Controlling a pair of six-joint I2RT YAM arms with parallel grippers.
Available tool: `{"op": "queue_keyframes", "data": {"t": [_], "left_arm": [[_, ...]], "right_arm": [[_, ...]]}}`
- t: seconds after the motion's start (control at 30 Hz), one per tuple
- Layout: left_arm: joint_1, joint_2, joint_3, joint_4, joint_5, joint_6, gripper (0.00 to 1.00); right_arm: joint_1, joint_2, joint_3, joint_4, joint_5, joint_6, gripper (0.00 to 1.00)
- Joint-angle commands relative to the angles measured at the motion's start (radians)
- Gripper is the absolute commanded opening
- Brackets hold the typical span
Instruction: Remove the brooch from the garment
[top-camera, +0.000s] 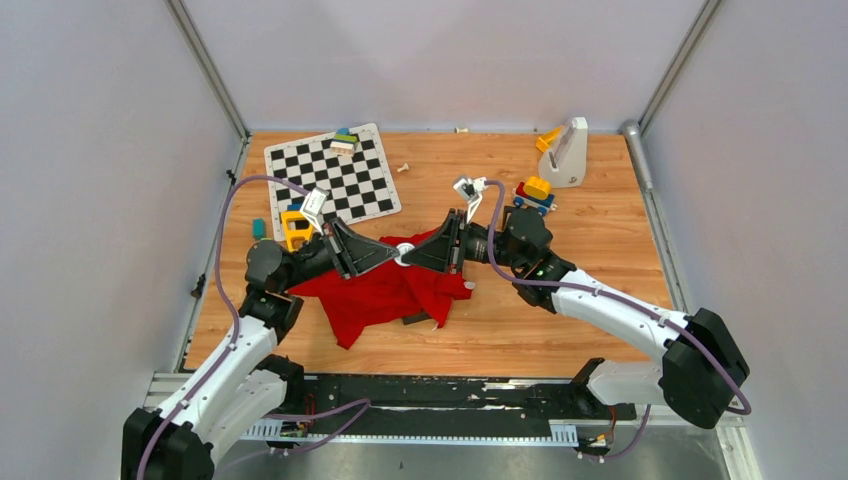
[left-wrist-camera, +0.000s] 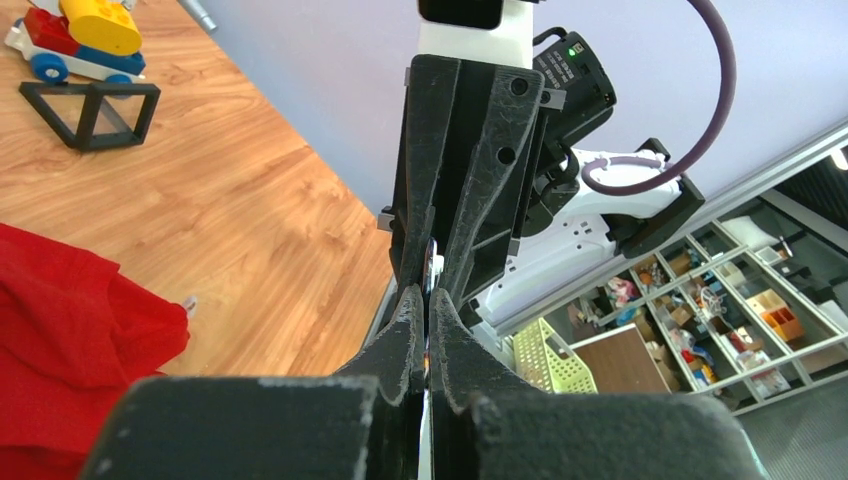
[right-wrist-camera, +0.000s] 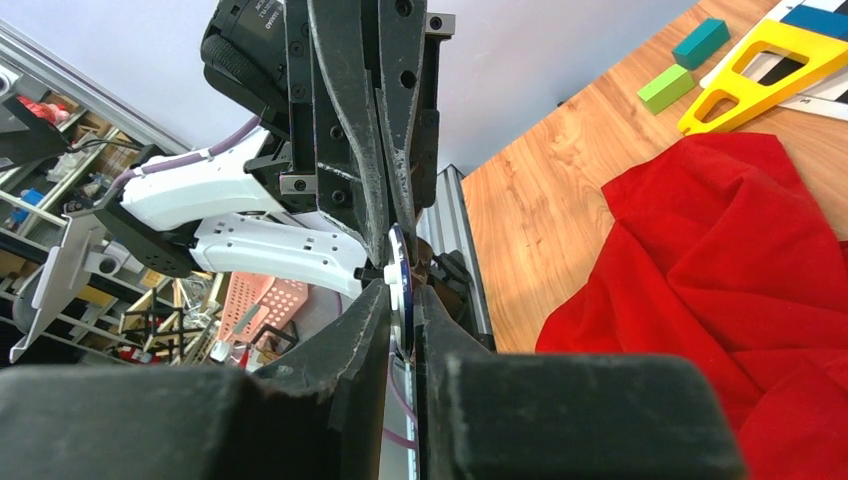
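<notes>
The bright red garment (top-camera: 385, 295) lies crumpled on the wooden table, also visible in the left wrist view (left-wrist-camera: 60, 330) and the right wrist view (right-wrist-camera: 740, 260). Above its far edge my two grippers meet tip to tip. Between them is the brooch (top-camera: 401, 254), a small round white and blue disc seen edge-on (right-wrist-camera: 397, 275). My left gripper (left-wrist-camera: 428, 295) is shut with a thin sliver of the disc between its pads. My right gripper (right-wrist-camera: 402, 300) is shut on the same disc from the opposite side. In the wrist views the brooch sits apart from the cloth.
A checkerboard (top-camera: 335, 175) lies at the back left with a yellow triangular frame (top-camera: 296, 228) beside it. A toy car (top-camera: 535, 193) and a white stand (top-camera: 568, 152) are at the back right. A black wire frame (left-wrist-camera: 90, 110) stands near the car.
</notes>
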Motion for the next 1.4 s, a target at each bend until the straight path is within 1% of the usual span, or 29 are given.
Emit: {"op": "queue_keyframes", "data": {"t": [0.0, 0.13, 0.3, 0.5, 0.73, 0.87, 0.9, 0.93, 1.0, 1.07, 1.17, 1.27, 1.33, 1.37], "left_arm": [[-0.004, -0.042, 0.002, 0.051, 0.036, 0.016, 0.00], [-0.004, -0.052, 0.004, 0.051, 0.040, 0.031, 0.00], [-0.010, -0.081, -0.002, 0.051, 0.027, 0.067, 0.00], [-0.016, -0.117, -0.003, 0.040, 0.021, 0.117, 0.00], [-0.016, -0.170, -0.012, -0.042, -0.044, 0.195, 0.00], [-0.016, -0.186, -0.026, -0.060, -0.082, 0.207, 0.00], [-0.016, -0.188, -0.026, -0.067, -0.087, 0.211, 0.00], [-0.016, -0.190, -0.023, -0.089, -0.099, 0.215, 0.00], [-0.016, -0.192, -0.014, -0.144, -0.118, 0.240, 0.00], [-0.016, -0.192, -0.001, -0.216, -0.143, 0.279, 0.00], [-0.016, -0.189, 0.013, -0.312, -0.177, 0.355, 0.00], [-0.016, -0.182, 0.017, -0.382, -0.202, 0.403, 0.00], [-0.021, -0.174, 0.015, -0.410, -0.219, 0.431, 0.00], [-0.025, -0.166, 0.014, -0.423, -0.227, 0.455, 0.00]], "right_arm": [[-0.007, 0.020, 0.036, -0.028, 0.077, 0.030, 0.11], [-0.007, 0.023, 0.028, -0.033, 0.115, 0.071, 0.08], [-0.008, 0.035, 0.036, -0.065, 0.151, 0.106, 0.07], [-0.010, 0.036, 0.025, -0.065, 0.200, 0.154, 0.07], [-0.011, 0.010, -0.024, -0.029, 0.308, 0.197, 0.11], [-0.010, 0.007, -0.038, -0.007, 0.321, 0.198, 0.15], [-0.010, 0.007, -0.038, -0.005, 0.316, 0.193, 0.18], [-0.010, 0.007, -0.038, -0.003, 0.302, 0.183, 0.24], [-0.011, 0.006, -0.036, -0.001, 0.270, 0.158, 0.42], [-0.010, -0.003, -0.037, -0.013, 0.250, 0.138, 0.54], [-0.011, -0.036, -0.047, -0.057, 0.247, 0.107, 0.65], [-0.018, -0.084, -0.068, -0.118, 0.277, 0.081, 0.69], [-0.029, -0.123, -0.079, -0.191, 0.332, 0.070, 0.71], [-0.037, -0.141, -0.080, -0.253, 0.376, 0.068, 0.76]]}}
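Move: The brooch is already off the garment, pinched in the left fingertips with its disc about 1 cm to their right; the same disc lies about 1 cm to the left of the right hand point, also between those pads. From the left hand, the garment's middle is roughly 25 cm below, about level and 2 cm to the left. The dark frame peeping out under the garment is some 5 cm back and 3 cm right, and the yellow tool about 16 cm ahead and 22 cm left, both at table height. Keep the brooch pinched in the left fingers while the right ones still grip it, and twist the two wrists against each other about their finger lines, some 10 degrees each. Then open the right fingers wide to let go, drawing that hand about 5 cm away, forward, down and to the right. Bring the left hand with the brooch down about 3 cm and 2 cm left, swinging its fingers counter-clockwise. ##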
